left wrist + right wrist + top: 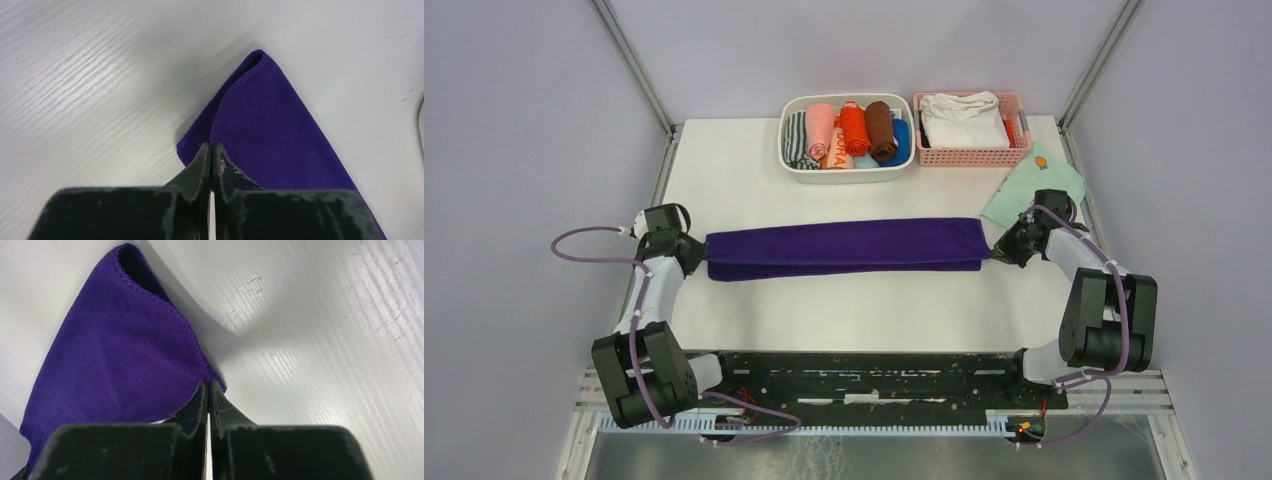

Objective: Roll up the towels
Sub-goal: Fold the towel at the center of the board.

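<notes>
A deep purple towel lies folded into a long band across the middle of the white table, held taut between my two grippers. My left gripper is shut on the band's left end. In the left wrist view the closed tips pinch the hem of the purple towel. My right gripper is shut on the right end. There the fabric of the towel gathers into the closed tips. A salmon-pink roll lies in the white bin.
At the back stands a white bin with several rolled cloths. Next to it is a pink basket holding a white folded cloth. A mint-green cloth lies beside my right arm. Metal frame posts flank the table.
</notes>
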Controlling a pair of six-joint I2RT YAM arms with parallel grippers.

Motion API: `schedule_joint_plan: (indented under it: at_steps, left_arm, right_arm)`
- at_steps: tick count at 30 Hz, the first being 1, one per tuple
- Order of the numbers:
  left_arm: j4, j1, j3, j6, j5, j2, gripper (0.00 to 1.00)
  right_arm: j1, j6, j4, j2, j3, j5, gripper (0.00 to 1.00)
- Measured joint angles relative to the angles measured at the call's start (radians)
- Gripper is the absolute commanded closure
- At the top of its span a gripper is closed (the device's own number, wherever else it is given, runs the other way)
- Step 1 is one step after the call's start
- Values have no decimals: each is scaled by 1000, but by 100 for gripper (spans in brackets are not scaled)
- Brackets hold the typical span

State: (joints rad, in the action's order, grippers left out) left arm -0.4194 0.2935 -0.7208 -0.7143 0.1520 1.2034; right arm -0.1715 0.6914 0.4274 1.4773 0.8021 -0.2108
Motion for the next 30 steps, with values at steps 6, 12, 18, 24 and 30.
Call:
schedule_joint_plan:
  at_steps: [6,12,18,24,30]
  left_arm:
    - [2,2,5,0,3,47,89]
    - [-1,8,6,0,4,115,75]
    - [-8,8,6,7,14,95,47]
    - [-37,5,-53,50,11,11,39]
    - [-15,-79,-142,82,-54,37,40]
  right_arm:
    - [0,-6,-2,-4,-16,-22,92]
    - [0,-16,6,35,-56,-25,70]
    - [0,-51,54,8,-50,-21,56]
    - [8,-84,98,-48,25,-22,55]
    - [71,-86,43,-21,114,-50,59]
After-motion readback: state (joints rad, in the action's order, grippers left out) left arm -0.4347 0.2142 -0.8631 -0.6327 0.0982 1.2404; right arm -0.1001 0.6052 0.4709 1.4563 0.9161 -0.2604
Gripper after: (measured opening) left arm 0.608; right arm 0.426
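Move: Both hands still pinch the corners of the purple towel's folded-over edge, just above its lower layer. The towel's near left corner lies about 3 cm back of the left hand and 4 cm below; its far left corner is 7 cm ahead, straight out. The near right corner is roughly 3 cm back, 2 cm left and 3 cm below the right hand; the green towel lies some 16 cm ahead and 10 cm right of the right hand. Lower both grippers about 3 cm, the right also easing 3 cm back, to lay the held edge down on the purple towel's near edge, and spread the fingers to let go of both corners. Then lift both clear by some 7 cm while carrying them forward and slightly inward over the strip, fingers staying open. ##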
